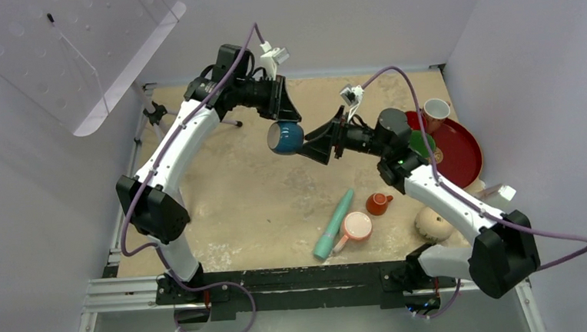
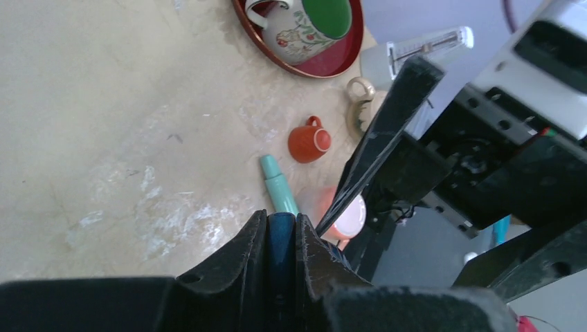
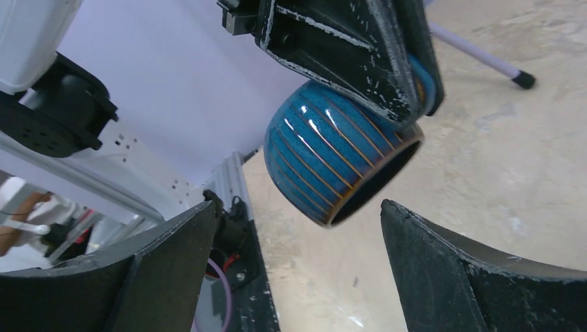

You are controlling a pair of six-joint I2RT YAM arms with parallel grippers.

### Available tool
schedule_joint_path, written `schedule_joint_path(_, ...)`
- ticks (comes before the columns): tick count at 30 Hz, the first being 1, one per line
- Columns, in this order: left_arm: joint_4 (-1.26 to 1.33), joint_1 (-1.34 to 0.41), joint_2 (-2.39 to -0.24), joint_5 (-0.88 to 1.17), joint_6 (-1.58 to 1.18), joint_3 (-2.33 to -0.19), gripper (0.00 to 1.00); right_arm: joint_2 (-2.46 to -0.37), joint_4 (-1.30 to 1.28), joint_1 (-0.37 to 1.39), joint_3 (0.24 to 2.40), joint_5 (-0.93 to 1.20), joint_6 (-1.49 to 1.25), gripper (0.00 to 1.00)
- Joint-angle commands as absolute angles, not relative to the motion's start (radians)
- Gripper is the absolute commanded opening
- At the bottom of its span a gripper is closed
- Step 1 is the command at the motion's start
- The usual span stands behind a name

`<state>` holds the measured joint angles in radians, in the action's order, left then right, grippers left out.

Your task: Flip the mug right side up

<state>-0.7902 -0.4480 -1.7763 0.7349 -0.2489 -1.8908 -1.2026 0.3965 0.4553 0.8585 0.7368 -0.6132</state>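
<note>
The beige mug (image 1: pixel 434 224) rests mouth down as a rounded dome at the table's front right, beside my right arm's lower link; the left wrist view shows its loop handle (image 2: pixel 360 90). Neither gripper is near it. My left gripper (image 1: pixel 288 120) (image 2: pixel 282 221) hangs above the middle back of the table, shut on the handle of a blue ribbed cup (image 1: pixel 285 137) (image 3: pixel 332 159) that tilts sideways in the air. My right gripper (image 1: pixel 316 143) (image 3: pixel 296 207) faces that cup from the right, open, its fingers just short of the rim and holding nothing.
A red tray (image 1: pixel 467 163) at the right holds a white mug with green inside (image 1: pixel 421 143) and a pale cup (image 1: pixel 435 109). A small orange cup (image 1: pixel 379 203), a peach-pink mug (image 1: pixel 356 227) and a teal stick (image 1: pixel 334 223) lie front centre. A small tripod (image 1: pixel 156 113) stands back left.
</note>
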Motion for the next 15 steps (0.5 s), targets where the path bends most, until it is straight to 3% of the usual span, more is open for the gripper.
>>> schedule_joint_path(1,-0.681,-0.454,-1.752,0.847,-0.388,-1.945,0.0,-1.256,0.59,0.508,0.867,0.749,-0.744,0.91)
schedule_joint_path(6,-0.666,-0.456,-1.751,0.87,-0.41,-1.934,0.0,-1.307,0.642,0.524,0.902,0.749,-0.769,0.87)
schedule_joint_path(8,-0.657,-0.458,-1.746,0.875,-0.413,-1.909,0.0,-1.315,0.723,0.525,0.9,0.776,-0.807,0.75)
schedule_joint_path(10,-0.642,-0.46,-1.743,0.881,-0.42,-1.883,0.0,-1.326,0.81,0.525,0.89,0.797,-0.857,0.49)
schedule_joint_path(13,-0.64,-0.456,-1.742,0.888,-0.408,-1.873,0.03,-1.313,0.825,0.524,0.867,0.728,-0.874,0.03)
schedule_joint_path(15,-0.649,-0.448,-1.737,0.882,-0.386,-1.877,0.32,-1.278,0.767,0.516,0.844,0.63,-0.852,0.0)
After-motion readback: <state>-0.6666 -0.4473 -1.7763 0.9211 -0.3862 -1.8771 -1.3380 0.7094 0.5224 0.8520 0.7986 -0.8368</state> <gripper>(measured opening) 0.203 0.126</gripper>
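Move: The blue mug, held in the air by its handle in the left fingers, has its middle about 8 cm to the right hand's left, 4 cm ahead and a little lower. Far below that open hand, some 28 cm down, the teal tube lies 8 cm right and 13 cm back, the pink cup 15 cm right and 12 cm back. From the left hand the mug's middle is 5 cm back, 2 cm left and about level, and the right gripper 9 cm back, 6 cm right. The hanging blue mug is met at its rim by the right hand, which slides about 3.5 cm left, dipping slightly, then rises some 2 cm as its wide-open fingers close nearly shut to pinch the mug's wall. The left hand keeps its hold on the handle while lifting about 3 cm, drifting right and back, with a tilt of about 10 degrees. ##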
